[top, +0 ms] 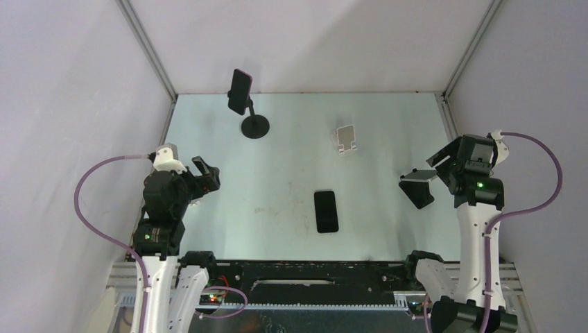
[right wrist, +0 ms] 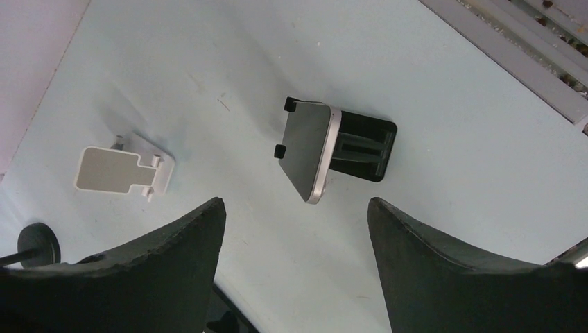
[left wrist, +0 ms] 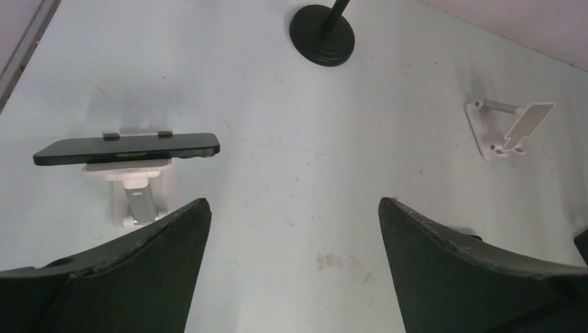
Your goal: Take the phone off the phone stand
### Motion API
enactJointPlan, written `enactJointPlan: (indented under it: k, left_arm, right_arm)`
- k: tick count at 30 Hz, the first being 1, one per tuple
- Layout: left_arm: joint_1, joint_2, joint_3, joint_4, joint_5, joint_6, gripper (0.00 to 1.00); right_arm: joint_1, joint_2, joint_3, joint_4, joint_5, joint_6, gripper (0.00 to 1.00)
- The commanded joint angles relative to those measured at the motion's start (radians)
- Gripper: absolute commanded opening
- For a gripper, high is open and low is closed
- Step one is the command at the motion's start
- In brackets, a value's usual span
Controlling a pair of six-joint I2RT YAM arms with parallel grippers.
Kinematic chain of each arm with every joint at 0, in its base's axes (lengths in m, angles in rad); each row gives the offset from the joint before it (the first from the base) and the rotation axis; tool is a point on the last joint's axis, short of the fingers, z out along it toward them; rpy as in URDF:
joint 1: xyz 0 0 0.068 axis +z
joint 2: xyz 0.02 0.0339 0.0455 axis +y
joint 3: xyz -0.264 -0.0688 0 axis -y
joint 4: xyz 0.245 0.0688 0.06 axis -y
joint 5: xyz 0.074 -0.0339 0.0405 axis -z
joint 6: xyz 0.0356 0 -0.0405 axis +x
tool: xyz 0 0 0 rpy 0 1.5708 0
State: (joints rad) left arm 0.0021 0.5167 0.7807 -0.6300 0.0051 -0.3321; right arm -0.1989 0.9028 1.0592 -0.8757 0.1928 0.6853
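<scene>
A silver-edged phone [right wrist: 310,149] leans on a small black phone stand [right wrist: 364,146] at the table's right side [top: 418,186]. My right gripper [right wrist: 296,201] hovers just short of it, open, with nothing between the fingers; in the top view the gripper [top: 440,166] sits right beside that phone. A second dark phone [left wrist: 128,148] lies crosswise on a white stand [left wrist: 135,201], beneath my left gripper [left wrist: 292,201]. That gripper is wide open. A third phone [top: 240,91] is clamped on a tall stand with a round base [top: 255,127] at the back.
An empty white stand [top: 346,139] sits mid-back. A black phone [top: 326,211] lies flat near the table's middle front. Walls close in the table on the left, back and right. A black rail [top: 305,274] runs along the near edge between the arm bases.
</scene>
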Motion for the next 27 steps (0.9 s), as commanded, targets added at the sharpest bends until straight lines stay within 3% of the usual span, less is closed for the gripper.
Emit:
enactJointPlan:
  k: [1, 10, 27]
  left_arm:
    - [-0.005, -0.008, 0.0, 0.028, 0.001, 0.01, 0.98]
    - [-0.005, -0.012, 0.0, 0.026, -0.002, 0.01, 0.98]
    - [-0.005, -0.027, 0.0, 0.023, -0.002, 0.008, 0.98]
  right_arm:
    - [-0.051, 0.016, -0.01, 0.055, -0.069, -0.013, 0.77]
    - [-0.149, 0.08, -0.059, 0.117, -0.21, -0.011, 0.68]
    - [-0.235, 0.198, -0.11, 0.213, -0.301, 0.005, 0.53]
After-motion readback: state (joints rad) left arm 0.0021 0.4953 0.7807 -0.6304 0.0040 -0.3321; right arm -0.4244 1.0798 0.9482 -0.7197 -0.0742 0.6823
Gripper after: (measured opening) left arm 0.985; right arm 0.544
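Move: The right hand's phone, lying crosswise on its black stand, is about 13 cm below the hand and only some 3 cm ahead, with practically no sideways offset. The stand's base sits straight beneath the hand, roughly 22 cm down. On the table, an empty white stand is about 20 cm ahead and 27 cm left, and the loose phone 8 cm back and 37 cm left. From the left hand the stand phone lies around 74 cm right, 5 cm ahead and 14 cm lower. Down towards the phone on the black stand goes the right hand, about 6 cm, easing forward and to its right by a good 2 cm each. Its left side rolls up some 10 degrees as it sinks, and the fingers, quite wide at first, draw in to about half open without gripping anything. ##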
